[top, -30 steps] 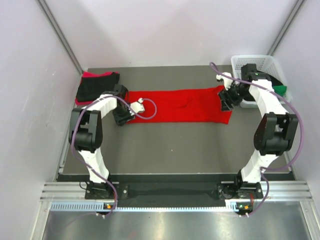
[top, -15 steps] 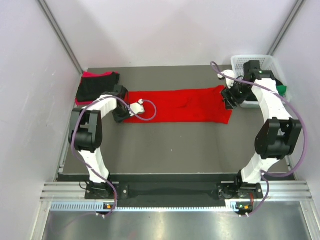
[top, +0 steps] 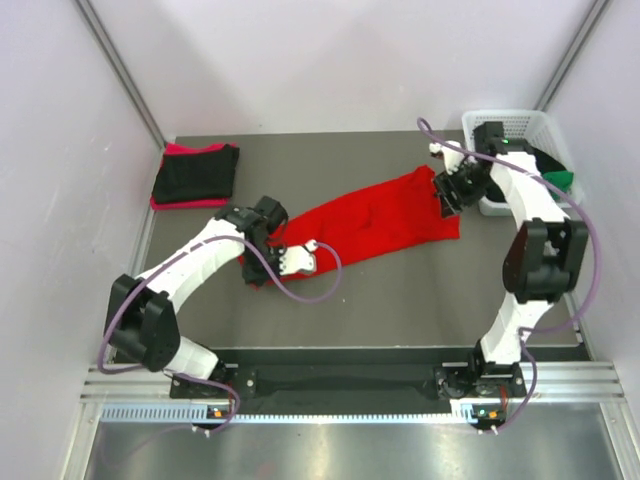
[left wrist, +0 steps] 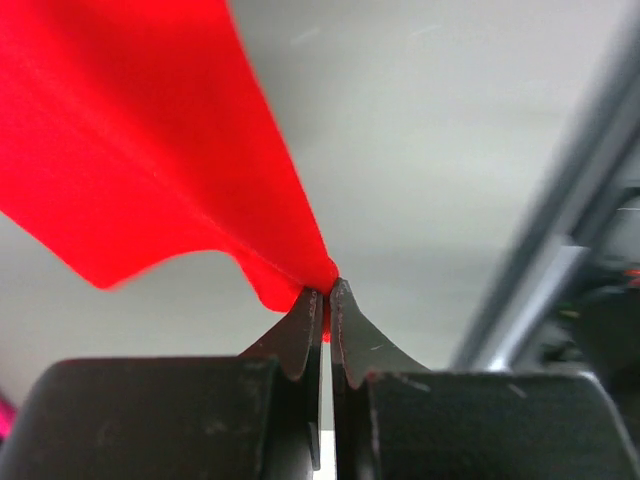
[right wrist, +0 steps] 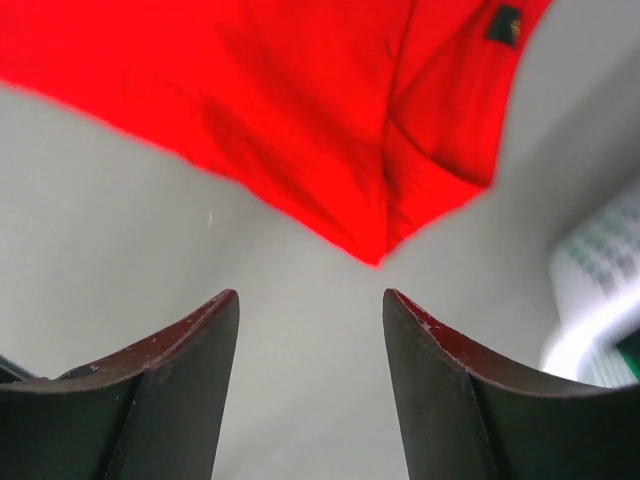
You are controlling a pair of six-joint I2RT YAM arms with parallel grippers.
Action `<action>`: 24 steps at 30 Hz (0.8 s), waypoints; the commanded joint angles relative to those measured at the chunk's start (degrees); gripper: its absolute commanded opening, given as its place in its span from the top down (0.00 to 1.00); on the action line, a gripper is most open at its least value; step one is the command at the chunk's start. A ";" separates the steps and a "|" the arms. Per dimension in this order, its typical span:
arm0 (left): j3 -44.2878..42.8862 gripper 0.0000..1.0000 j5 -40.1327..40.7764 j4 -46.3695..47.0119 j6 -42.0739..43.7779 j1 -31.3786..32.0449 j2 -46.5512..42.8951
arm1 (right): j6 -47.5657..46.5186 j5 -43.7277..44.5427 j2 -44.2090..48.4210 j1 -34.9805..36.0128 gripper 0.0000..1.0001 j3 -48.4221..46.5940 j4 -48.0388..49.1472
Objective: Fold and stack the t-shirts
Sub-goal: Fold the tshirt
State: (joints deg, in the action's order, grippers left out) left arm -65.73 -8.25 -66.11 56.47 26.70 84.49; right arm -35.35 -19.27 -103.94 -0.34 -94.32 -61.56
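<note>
A bright red t-shirt (top: 370, 220) lies stretched in a slant across the table, its left end nearer the front. My left gripper (top: 258, 268) is shut on that left end; the left wrist view shows the red cloth (left wrist: 150, 150) pinched between the fingertips of the gripper (left wrist: 327, 295). My right gripper (top: 445, 200) stands open over the shirt's right end. In the right wrist view a corner of the shirt (right wrist: 300, 100) points down toward the gap of the open gripper (right wrist: 310, 300) without touching the fingers (right wrist: 190, 340). A folded black t-shirt (top: 197, 170) lies on a pinkish red one (top: 165, 203) at the back left.
A white lattice basket (top: 520, 125) stands at the back right, just beyond the right arm, with green cloth (top: 562, 180) and dark cloth in it. Its edge shows in the right wrist view (right wrist: 600, 290). Grey walls close in both sides.
My left gripper shut on the red shirt's left end and dragged it toward the front and right, so the shirt now lies slanted. The right gripper stayed open by the right end.
</note>
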 commanded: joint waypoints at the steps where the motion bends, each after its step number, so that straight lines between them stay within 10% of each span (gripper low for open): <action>1: 0.78 1.00 -3.00 -8.33 -10.29 7.72 -2.75 | 3.80 -0.77 -4.68 3.41 0.40 -5.94 4.43; 24: 1.93 0.99 -15.56 -6.23 -19.29 27.17 5.95 | 5.03 14.77 -35.97 11.41 0.40 -31.88 9.09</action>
State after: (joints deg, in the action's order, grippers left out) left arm -64.10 -18.61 -72.60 38.44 52.12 90.08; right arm -29.93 -8.86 -137.71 8.99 -122.56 -53.93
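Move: The left hand holds the shirt's near left corner about 9 cm above the table. The near table edge is some 16 cm straight behind it, the shirt's middle 19 cm ahead and 27 cm right, and the folded stack 35 cm ahead and 20 cm left. The open right hand goes for the shirt's far right part, about 11 cm ahead, 3 cm left and 12 cm below; the white basket is 14 cm ahead and 23 cm right. Keeping its pinch on the corner, the left hand draws the shirt back towards the near table edge by about 13 cm and some 7 cm to the right, sinking only slightly while its fingertips tilt back towards the base. Meanwhile the right hand, fingers staying open, reaches forward some 13 cm and down 10 cm with a smaller shift left, coming in low over the shirt's far right part beside the black tag; contact there can't be made out. ##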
